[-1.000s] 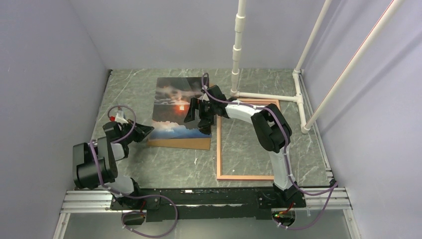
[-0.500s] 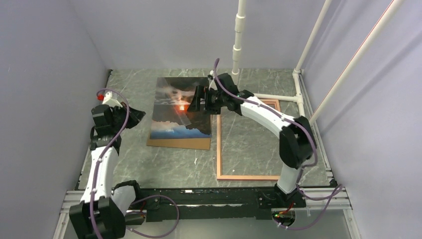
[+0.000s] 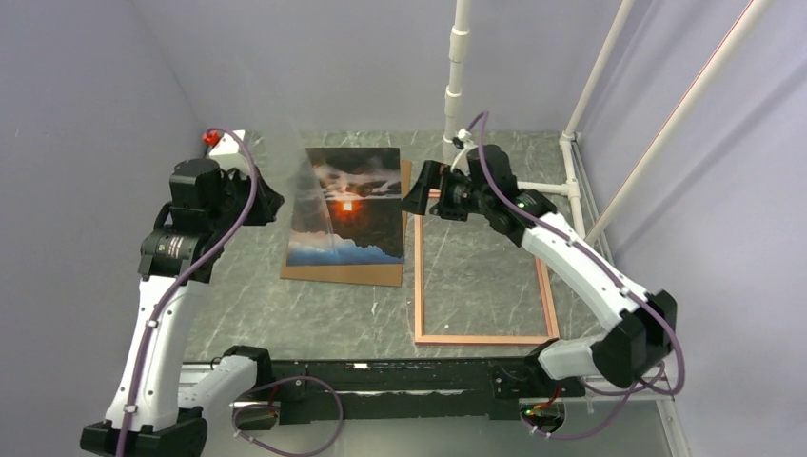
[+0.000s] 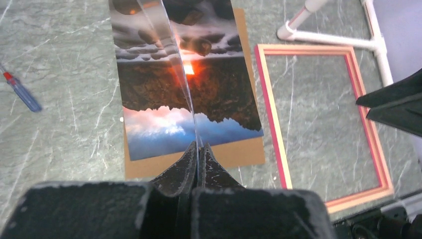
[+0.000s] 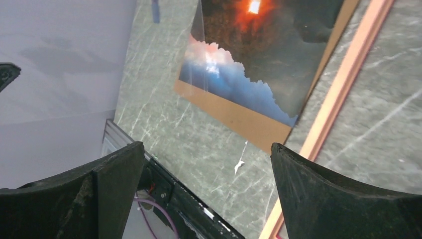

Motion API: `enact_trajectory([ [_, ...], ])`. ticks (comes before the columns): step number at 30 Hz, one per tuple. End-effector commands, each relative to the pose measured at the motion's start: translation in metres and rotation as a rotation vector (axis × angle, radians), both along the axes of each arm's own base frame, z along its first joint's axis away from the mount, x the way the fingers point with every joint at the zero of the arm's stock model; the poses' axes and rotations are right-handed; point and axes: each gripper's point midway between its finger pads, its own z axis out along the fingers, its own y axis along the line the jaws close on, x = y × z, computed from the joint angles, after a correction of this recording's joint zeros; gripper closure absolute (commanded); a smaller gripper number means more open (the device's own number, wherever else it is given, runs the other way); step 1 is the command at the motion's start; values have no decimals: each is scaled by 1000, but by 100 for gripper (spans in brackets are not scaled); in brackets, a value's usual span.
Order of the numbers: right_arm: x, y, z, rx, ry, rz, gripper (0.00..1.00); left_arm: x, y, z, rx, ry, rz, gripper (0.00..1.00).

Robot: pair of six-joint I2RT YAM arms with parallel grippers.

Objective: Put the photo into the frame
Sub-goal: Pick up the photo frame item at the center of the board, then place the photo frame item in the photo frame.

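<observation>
The photo (image 3: 347,205) (image 4: 149,84) (image 5: 263,55) lies flat and face up on a brown backing board (image 3: 343,274) (image 4: 239,154). To its right on the table lies the frame (image 3: 419,286) (image 4: 271,114) (image 5: 343,79), with nothing inside it. My left gripper (image 3: 266,205) (image 4: 197,147) is raised left of the photo and shut on a clear transparent sheet (image 3: 295,190) (image 4: 164,45), which the wrist view shows edge-on. My right gripper (image 3: 414,200) (image 5: 204,147) hovers open and holds nothing, above the frame's far left corner.
A blue screwdriver with a red collar (image 4: 20,94) lies on the table left of the photo. White pipe stands (image 3: 452,105) (image 4: 323,37) rise behind the frame, and one pipe lies along its far edge. Grey walls close in the left, back and right sides.
My left arm has swung up and back with the clear sheet held shut in its jaws. My right gripper has moved right, off the photo toward the frame's corner, still open.
</observation>
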Motion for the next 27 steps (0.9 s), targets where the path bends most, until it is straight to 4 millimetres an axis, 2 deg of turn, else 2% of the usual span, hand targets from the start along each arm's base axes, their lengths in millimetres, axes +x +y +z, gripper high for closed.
enact_trajectory([
  [1,-12,-35,22,-15,-63,-58,0,-16,-5,5,143,54,-53,100],
  [4,-17,-51,28,7,-52,-72,0,-22,-19,6,176,86,-107,100],
  [9,-29,-58,39,61,-41,-54,0,-30,-41,-2,263,167,-169,100],
  [14,-39,-63,40,105,-12,-45,0,-35,-66,-4,321,234,-178,100],
  [23,-51,-82,26,135,51,-81,0,-46,-109,-15,375,288,-154,100],
  [27,-53,-85,15,135,68,-77,0,-49,-111,-3,325,254,-145,100],
])
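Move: The clear sheet is already pinched in the left hand, held aloft. The frame's middle lies roughly 40 cm to that hand's right, about level fore and aft, and some 30 cm below. The photo's middle on its brown board is about 11 cm ahead and 10 cm right of that hand; the white pipe corner is about 18 cm ahead and 32 cm right. From the empty right hand the frame's middle is about 3 cm back, 16 cm right and 24 cm below. The clear sheet, still pinched at its edge in the shut left fingers, is carried about 12 cm right and 5 cm back towards the frame, sinking slightly while the wrist rolls its left side up some 20 degrees, tips down and turns a little clockwise. The empty right hand, fingers staying wide open, draws off right and somewhat back, over the frame. ##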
